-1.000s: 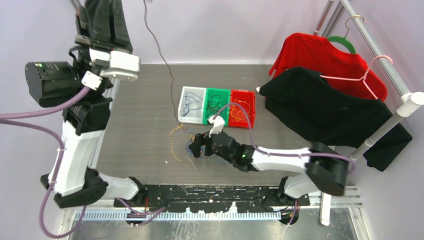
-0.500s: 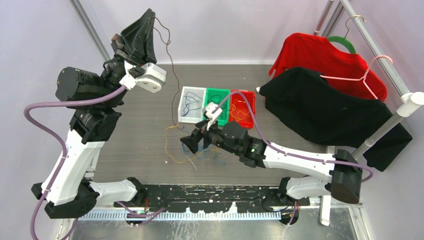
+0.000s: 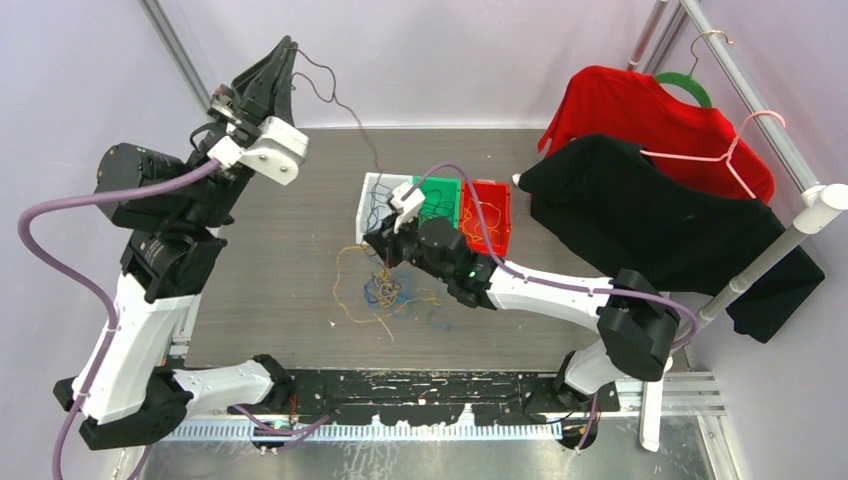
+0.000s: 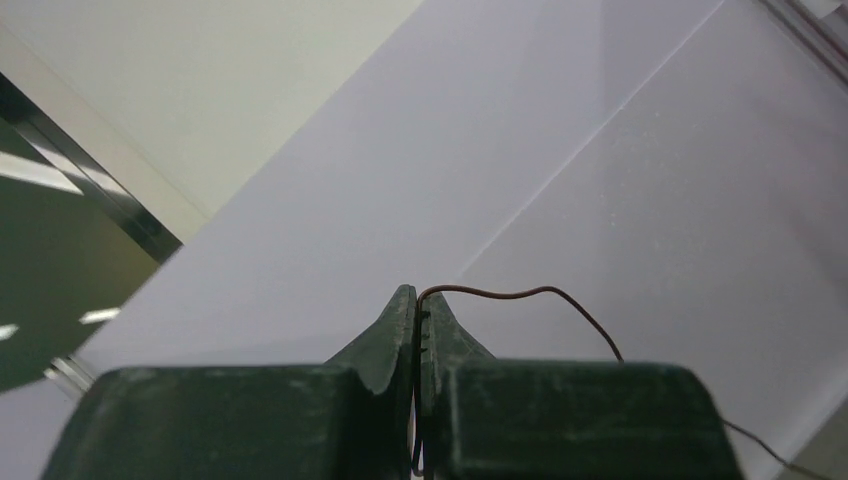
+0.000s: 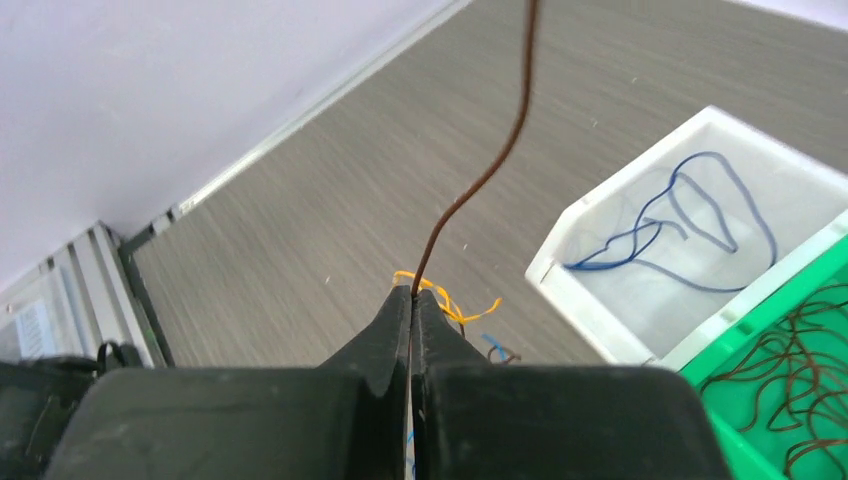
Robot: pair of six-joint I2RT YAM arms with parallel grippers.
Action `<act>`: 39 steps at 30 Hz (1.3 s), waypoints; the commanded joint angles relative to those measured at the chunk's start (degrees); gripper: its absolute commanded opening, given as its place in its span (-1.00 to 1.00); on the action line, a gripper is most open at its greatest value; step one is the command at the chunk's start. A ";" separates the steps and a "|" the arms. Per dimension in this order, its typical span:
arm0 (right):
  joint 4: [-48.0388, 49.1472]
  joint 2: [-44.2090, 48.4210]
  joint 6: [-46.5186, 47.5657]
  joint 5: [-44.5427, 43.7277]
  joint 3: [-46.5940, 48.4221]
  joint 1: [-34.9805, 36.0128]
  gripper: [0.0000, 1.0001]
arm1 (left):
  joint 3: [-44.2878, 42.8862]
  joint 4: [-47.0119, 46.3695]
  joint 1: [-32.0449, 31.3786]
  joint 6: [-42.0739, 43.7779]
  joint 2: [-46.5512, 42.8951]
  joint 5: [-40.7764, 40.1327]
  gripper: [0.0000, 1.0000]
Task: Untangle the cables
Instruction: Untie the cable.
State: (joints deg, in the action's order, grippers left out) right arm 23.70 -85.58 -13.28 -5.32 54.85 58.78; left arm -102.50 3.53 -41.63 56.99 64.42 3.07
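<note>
A loose tangle of the cables (image 3: 385, 290), yellow, blue and dark, lies on the table in front of the bins. One dark brown cable (image 3: 345, 110) rises out of it. My left gripper (image 3: 288, 50) is held high at the back left, shut on that cable's upper end (image 4: 520, 293); its jaws (image 4: 417, 295) are pressed together. My right gripper (image 3: 375, 240) hangs low over the tangle, beside the white bin, shut on the same brown cable (image 5: 490, 170), which runs up from its tips (image 5: 411, 298). A yellow strand (image 5: 450, 300) shows just past the tips.
Three bins stand in a row: a white bin (image 3: 365, 200) with a blue cable (image 5: 700, 215), a green bin (image 3: 445, 185) with dark cables, and a red bin (image 3: 495, 190) with yellow ones. A red shirt (image 3: 650, 110) and a black shirt (image 3: 650, 220) hang on a rack at the right.
My right gripper was open; it has moved back toward the white bin and shut on the brown cable. The left gripper came down from above the view, still holding its end. The tangle spread out.
</note>
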 commanded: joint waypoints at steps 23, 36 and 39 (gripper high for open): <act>15.01 16.74 -14.44 19.64 -6.28 -2.97 -0.98 | 31.20 30.63 0.79 -40.45 -16.33 11.38 -0.41; 13.65 18.87 -17.46 21.41 -5.67 -3.23 -0.98 | 33.59 36.58 7.44 -43.50 -16.48 30.70 -0.05; 13.19 18.16 -18.26 22.32 -4.82 -3.19 -0.98 | 34.25 34.64 7.44 -44.13 -16.56 33.46 -0.13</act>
State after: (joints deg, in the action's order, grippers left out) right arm 34.26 -67.85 -29.65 15.09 47.33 55.79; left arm -68.62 41.41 -34.37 14.81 48.88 28.86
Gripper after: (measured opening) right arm 0.030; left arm 0.458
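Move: The right fingers have already shut on the brown cable, which runs up to the left hand. That pinch point lies some 44 cm below the left hand, about 3 cm ahead and 4 cm to its right. From the right hand, the tangled heap is about 22 cm below, 4 cm back and 1 cm right; the white box is some 12 cm ahead, neither left nor right, and 21 cm below; the green box is equally far ahead, but 11 cm right. The left hand lets go of the brown cable, its fingers opening to about half, and drops some 35 cm towards the right fingertips, ending slightly back and right, tipped down by about 75 degrees. The right hand keeps its pinch on the cable and lifts it about 12 cm while drawing back 8 cm and a little right, left side rolling up. ##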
